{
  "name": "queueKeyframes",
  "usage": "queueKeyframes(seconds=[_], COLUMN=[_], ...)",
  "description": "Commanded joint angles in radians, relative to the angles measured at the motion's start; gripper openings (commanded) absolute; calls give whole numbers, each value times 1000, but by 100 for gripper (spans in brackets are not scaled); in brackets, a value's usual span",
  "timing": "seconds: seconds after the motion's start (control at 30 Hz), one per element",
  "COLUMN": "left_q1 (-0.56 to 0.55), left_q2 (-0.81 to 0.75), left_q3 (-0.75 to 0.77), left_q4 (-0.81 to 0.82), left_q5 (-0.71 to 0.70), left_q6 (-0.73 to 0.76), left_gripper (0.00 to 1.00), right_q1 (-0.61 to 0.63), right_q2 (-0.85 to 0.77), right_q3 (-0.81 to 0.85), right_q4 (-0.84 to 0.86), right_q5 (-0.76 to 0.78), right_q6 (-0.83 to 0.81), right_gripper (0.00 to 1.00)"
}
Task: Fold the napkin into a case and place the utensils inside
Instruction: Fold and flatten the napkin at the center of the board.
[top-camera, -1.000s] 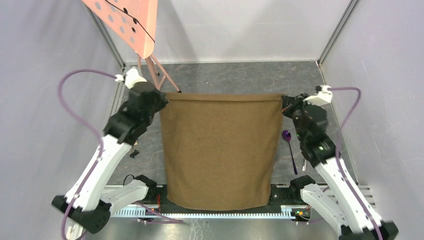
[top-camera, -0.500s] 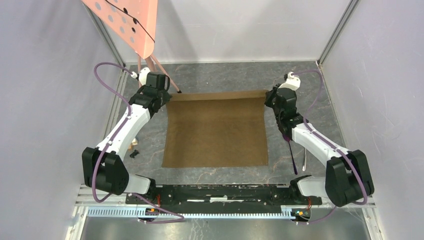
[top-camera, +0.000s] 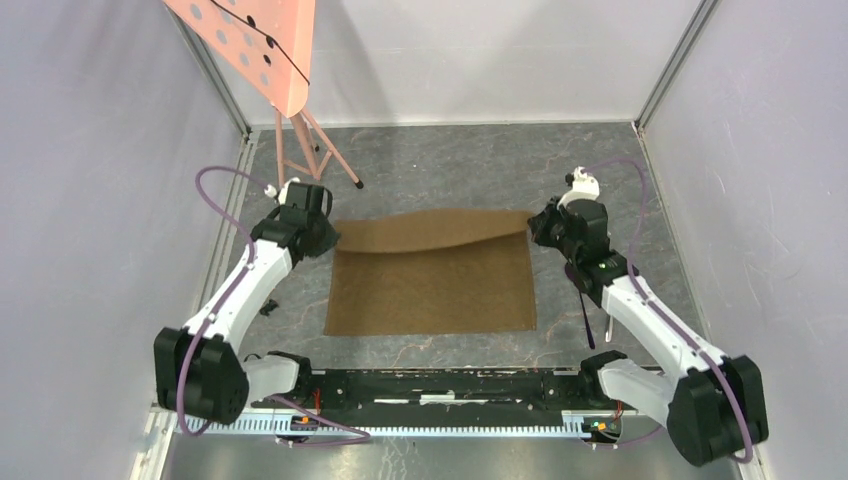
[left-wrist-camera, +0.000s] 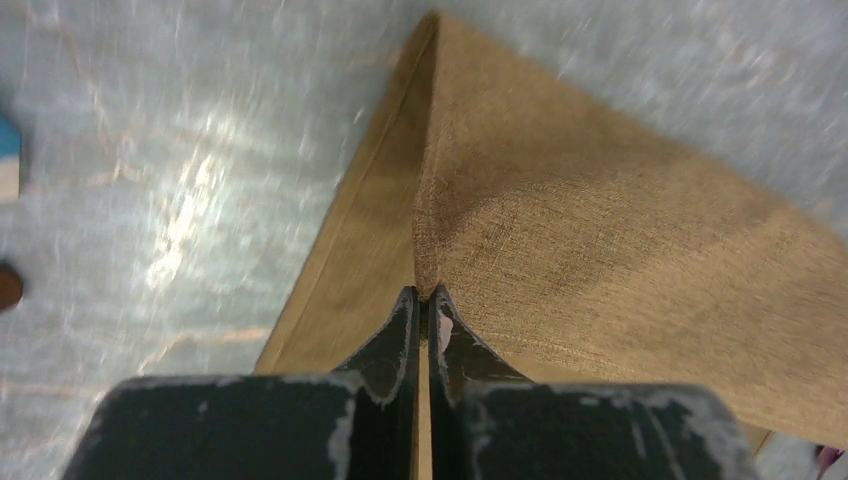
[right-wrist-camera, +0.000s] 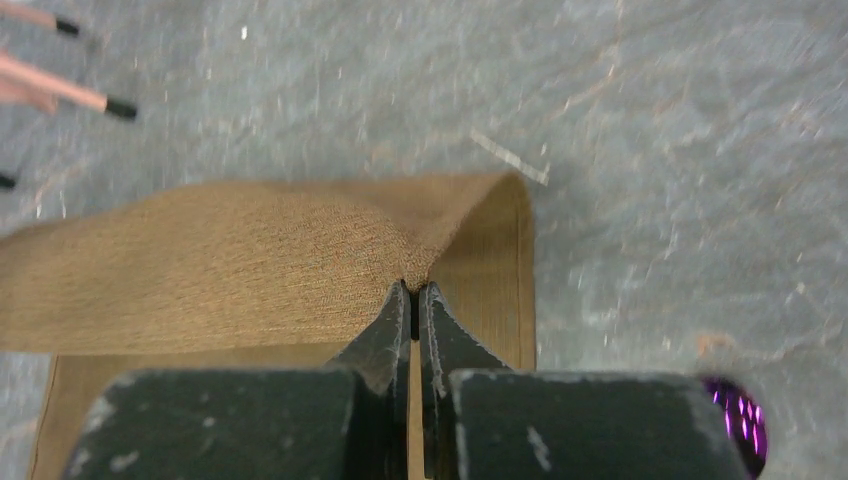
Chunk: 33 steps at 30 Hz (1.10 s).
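Note:
The tan-brown napkin (top-camera: 430, 285) lies flat on the grey table, its far edge lifted and curling over toward the near side. My left gripper (top-camera: 331, 233) is shut on the napkin's far left corner (left-wrist-camera: 440, 230); its tips (left-wrist-camera: 422, 296) pinch the fold. My right gripper (top-camera: 536, 222) is shut on the far right corner (right-wrist-camera: 440, 225), tips (right-wrist-camera: 414, 291) closed on the cloth. One of the utensils, a purple spoon (right-wrist-camera: 738, 428), lies right of the napkin under my right arm; only its dark handle (top-camera: 587, 322) shows from above. No case is formed.
A salmon perforated board on a tripod stand (top-camera: 262, 50) rises at the back left, its legs (right-wrist-camera: 60, 95) near the napkin's far edge. A small blue-and-wood block (left-wrist-camera: 8, 170) lies left of the napkin. Grey walls close both sides.
The napkin, held high and hanging a second ago, has been laid on the table. Both grippers have since drawn its far edge down and toward the near side.

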<state>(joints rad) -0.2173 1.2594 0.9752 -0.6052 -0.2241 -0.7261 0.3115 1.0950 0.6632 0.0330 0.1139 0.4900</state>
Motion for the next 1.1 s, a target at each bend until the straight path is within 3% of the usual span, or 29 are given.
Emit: queueKeyframes(seconds=[0.0,0.13,0.37,0.77,1.07], left_q1=[6,6,5,6,6], left_q2=[-143,-221,-221,-193,-213], left_q3=[-115,-205,-302,-313,-362], left_q4=[-92,-154,-268,-372,-351], left_q5=[102,136,153,98,132], left_q6=[3,-52,-163,-235,-279], left_gripper=[2,2,2,2,2], right_q1=[-5,-4,-3,-3,-4], right_q2=[-97,-195,-323,-386,-423], right_q3=[-87,-167,-249,-277,-320], right_q4=[-190,-293,-403,-497,-523], right_q5=[-162,-254,-325,-365,-371], right_q6=[-19,-9,-5,-33,-15], right_gripper=[0,0,0,0,0])
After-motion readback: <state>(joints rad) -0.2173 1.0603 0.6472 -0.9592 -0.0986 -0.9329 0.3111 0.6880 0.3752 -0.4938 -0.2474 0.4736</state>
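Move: Each hand pinches a corner of the napkin's raised edge. The lower layer's near-left corner lies about 20 cm back, 2 cm left and 10 cm below the left hand, with a small black piece some 14 cm back and 16 cm to that hand's left. From the right hand the near-right corner is roughly 21 cm back, 1 cm right and 12 cm down; the purple spoon's middle lies 16 cm back and 12 cm right. Back towards the bases and down together, both hands draw the held edge over the napkin's lower layer towards its near edge, about 16 cm back and 10 cm down, slowing almost to a stop near the cloth. Both wrists tip the fingers some 25-30 degrees farther down, the right also turning nearly 20 degrees counter-clockwise; the fingers keep their pinch. ##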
